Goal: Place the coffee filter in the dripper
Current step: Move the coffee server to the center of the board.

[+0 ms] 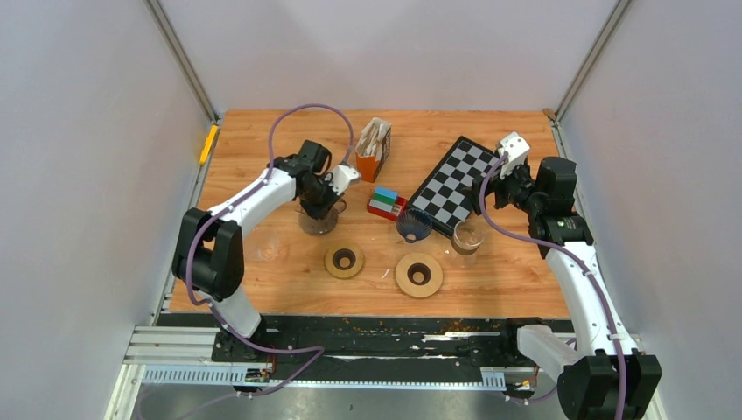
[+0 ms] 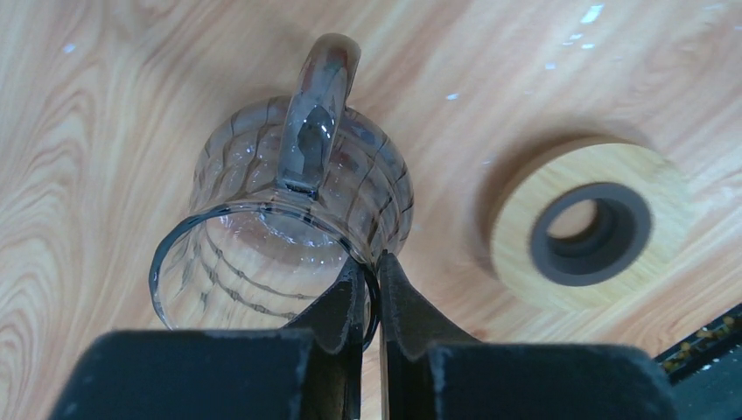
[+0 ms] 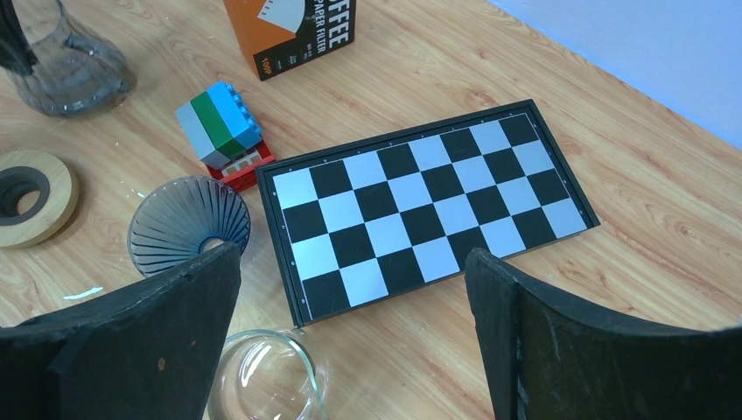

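The dripper (image 1: 414, 225) (image 3: 188, 226) is a blue-grey ribbed cone standing upright left of the chessboard. Coffee filters stick out of an orange filter box (image 1: 374, 150) (image 3: 293, 31) at the back. My left gripper (image 1: 322, 199) (image 2: 370, 267) is shut on the rim of a ribbed glass carafe (image 1: 318, 217) (image 2: 289, 219), one finger inside and one outside, about a quarter of the way round from its handle. My right gripper (image 1: 492, 188) (image 3: 353, 258) hangs open above the chessboard's near edge with nothing between its fingers; the dripper shows just beyond its left finger.
A black and white chessboard (image 1: 455, 184) (image 3: 424, 197) lies at right. A toy brick stack (image 1: 386, 203) (image 3: 223, 122) sits beside it. A clear glass (image 1: 466, 236) (image 3: 267, 376) stands under my right gripper. Two wooden rings (image 1: 344, 261) (image 1: 418, 275) lie near the front.
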You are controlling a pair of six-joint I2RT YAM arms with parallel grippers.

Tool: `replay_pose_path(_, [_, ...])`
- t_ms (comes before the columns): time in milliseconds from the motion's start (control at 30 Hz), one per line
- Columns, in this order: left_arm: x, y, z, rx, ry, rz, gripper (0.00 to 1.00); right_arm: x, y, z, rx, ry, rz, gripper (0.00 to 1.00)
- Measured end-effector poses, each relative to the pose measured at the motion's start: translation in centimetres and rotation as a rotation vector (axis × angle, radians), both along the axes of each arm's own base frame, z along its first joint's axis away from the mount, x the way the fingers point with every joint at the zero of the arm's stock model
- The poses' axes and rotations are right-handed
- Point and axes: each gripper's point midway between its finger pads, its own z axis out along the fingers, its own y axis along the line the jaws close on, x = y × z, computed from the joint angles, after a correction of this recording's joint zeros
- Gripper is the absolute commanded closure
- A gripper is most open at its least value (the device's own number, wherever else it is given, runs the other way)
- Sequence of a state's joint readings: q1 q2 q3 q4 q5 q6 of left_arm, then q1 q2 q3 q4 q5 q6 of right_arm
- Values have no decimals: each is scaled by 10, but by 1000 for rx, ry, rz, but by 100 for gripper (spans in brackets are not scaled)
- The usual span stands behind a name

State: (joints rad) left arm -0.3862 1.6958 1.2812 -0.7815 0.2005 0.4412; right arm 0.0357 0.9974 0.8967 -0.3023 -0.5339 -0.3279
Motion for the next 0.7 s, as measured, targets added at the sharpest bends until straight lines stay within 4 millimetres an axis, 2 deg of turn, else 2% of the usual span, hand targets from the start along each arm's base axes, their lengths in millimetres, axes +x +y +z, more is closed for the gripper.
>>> replay_pose_path(167, [-22,-28,-1,8,-11,-75,91,-1,1,0,-3,-4,13,0])
replay_pose_path(367, [-32,-43,-3,0,-13,-97,52,-2,4,1,-4,-8,30,0])
replay_pose_path(500, [-39,-38,-3,4,-11,-77,40,-2,4,1,-4,-10,34,0])
replay_pose_path(600, [-40,-37,11,-16,-55,-72,31,-3,5,1,-5,-10,44,0])
replay_pose_path(700, [-40,-40,37,-75,-131,-85,20,-6,6,-3,-12,2,58,0])
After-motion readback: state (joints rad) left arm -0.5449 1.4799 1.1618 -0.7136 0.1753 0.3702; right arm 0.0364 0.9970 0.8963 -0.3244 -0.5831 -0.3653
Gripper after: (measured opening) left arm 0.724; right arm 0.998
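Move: Pinched by its rim in the left fingers, the coffee server stands with its middle about 3 cm ahead, 3 cm left and 4 cm below. Its free patch of table is centred roughly 1 cm back, 1 cm right and 8 cm below the hand. The tape roll lies about 8 cm back and 3 cm right; the toy blocks about 8 cm ahead and 14 cm right. From the right hand the server is some 31 cm left, 3 cm ahead and 20 cm lower. Dragging the coffee server by its pinched rim, the left hand goes level, about 4 cm back and 4 cm to the right, towards the tape roll, turning some 5 degrees clockwise. As it eases to a stop the fingers open wide and let go of the rim, then the hand lifts roughly 4 cm and tilts slightly. ##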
